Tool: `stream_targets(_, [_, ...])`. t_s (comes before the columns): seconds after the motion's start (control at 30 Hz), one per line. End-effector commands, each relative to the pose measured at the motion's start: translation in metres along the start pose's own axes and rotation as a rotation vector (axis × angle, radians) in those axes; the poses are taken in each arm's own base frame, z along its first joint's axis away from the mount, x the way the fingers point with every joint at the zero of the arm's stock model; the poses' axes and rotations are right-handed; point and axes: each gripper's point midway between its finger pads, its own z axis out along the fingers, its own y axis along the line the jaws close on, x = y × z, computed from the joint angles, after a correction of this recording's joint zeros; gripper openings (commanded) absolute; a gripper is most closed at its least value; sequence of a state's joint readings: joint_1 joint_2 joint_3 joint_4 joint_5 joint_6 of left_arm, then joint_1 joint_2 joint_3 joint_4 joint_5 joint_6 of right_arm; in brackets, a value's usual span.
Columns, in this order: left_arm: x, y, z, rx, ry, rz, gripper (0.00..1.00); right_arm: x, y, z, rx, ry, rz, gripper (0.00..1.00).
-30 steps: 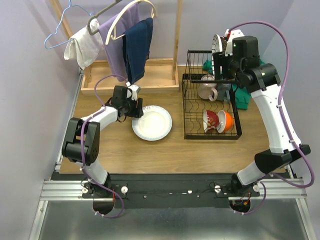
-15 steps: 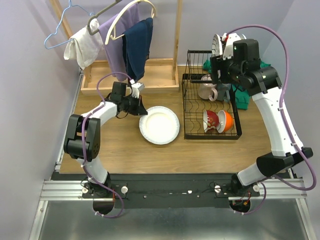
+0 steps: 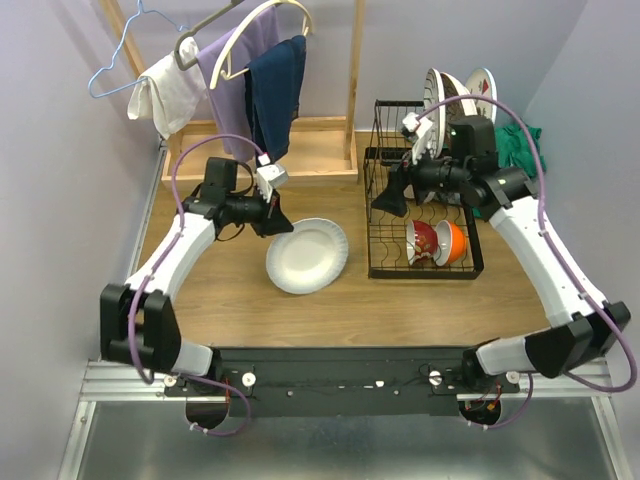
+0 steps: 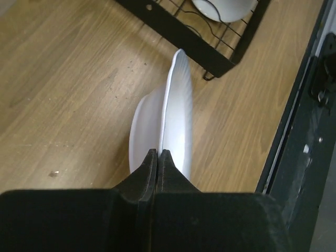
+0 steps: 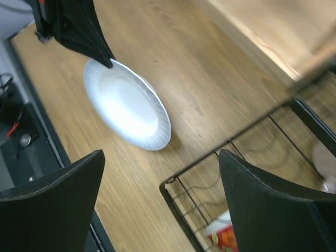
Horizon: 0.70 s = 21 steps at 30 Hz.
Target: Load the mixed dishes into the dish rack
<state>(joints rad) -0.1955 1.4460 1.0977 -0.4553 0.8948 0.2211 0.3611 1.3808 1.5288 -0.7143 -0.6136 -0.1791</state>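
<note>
A plain white plate (image 3: 310, 258) with a ribbed rim is held tilted above the wooden table, left of the black wire dish rack (image 3: 372, 225). My left gripper (image 3: 279, 223) is shut on the plate's left rim; the left wrist view shows the plate (image 4: 176, 105) edge-on, pinched between the fingertips. My right gripper (image 3: 390, 197) hangs open and empty over the rack's left side. Below it are the plate (image 5: 128, 105) and the rack's corner (image 5: 176, 191). A striped plate (image 3: 435, 93) and a red-motif plate (image 3: 483, 84) stand in the rack's upper slots. Red (image 3: 424, 240) and orange (image 3: 452, 242) bowls sit below. The mug is hidden.
A wooden clothes stand (image 3: 352, 70) with hangers and hanging clothes (image 3: 250, 80) fills the back left, its base tray (image 3: 320, 150) just behind the left arm. A green cloth (image 3: 520, 140) lies right of the rack. A black rail (image 4: 304, 131) runs along the table's near edge.
My left gripper has shut on the plate's rim and tipped the plate up. The right arm has swung from the rack's back down to its left side, and its jaws have widened.
</note>
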Motion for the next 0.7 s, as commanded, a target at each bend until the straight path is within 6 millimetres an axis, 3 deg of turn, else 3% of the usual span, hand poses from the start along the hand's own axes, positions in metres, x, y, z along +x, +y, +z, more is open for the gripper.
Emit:
stream_targets(0.0, [-0.03,-0.052,-0.034,0.093,-0.091,0.186,0.0,-0.009,0.034,0.029,-0.266,-0.079,-0.15,0.92])
stream_targets(0.23, [-0.061,-0.09,-0.062,0.117,-0.177,0.247,0.0,0.007,0.063,0.062,-0.394,-0.069,-0.366,0.96])
stream_targets(0.37, [-0.082,-0.102,-0.073,0.123,-0.221,0.275,0.0,0.017,0.078,0.083,-0.438,-0.045,-0.399,0.96])
stream_targets(0.67, [-0.118,-0.125,-0.09,0.162,-0.311,0.285,0.0,0.03,0.084,0.108,-0.448,-0.023,-0.444,0.96])
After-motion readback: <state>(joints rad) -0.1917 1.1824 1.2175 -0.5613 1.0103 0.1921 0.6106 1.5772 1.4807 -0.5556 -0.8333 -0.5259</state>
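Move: The left hand already pinches the white plate by its rim; the plate's middle lies about 6 cm back, 4 cm right and 5 cm below that hand. From the open right hand the plate is some 16 cm left, 13 cm back and 16 cm lower, while the red bowl in the rack sits about 12 cm right, 10 cm back and 22 cm down, with the orange bowl 7 cm farther right, level with it. Open right hand swings about 11 cm left towards the pinched plate, which the left lifts 12 cm. ##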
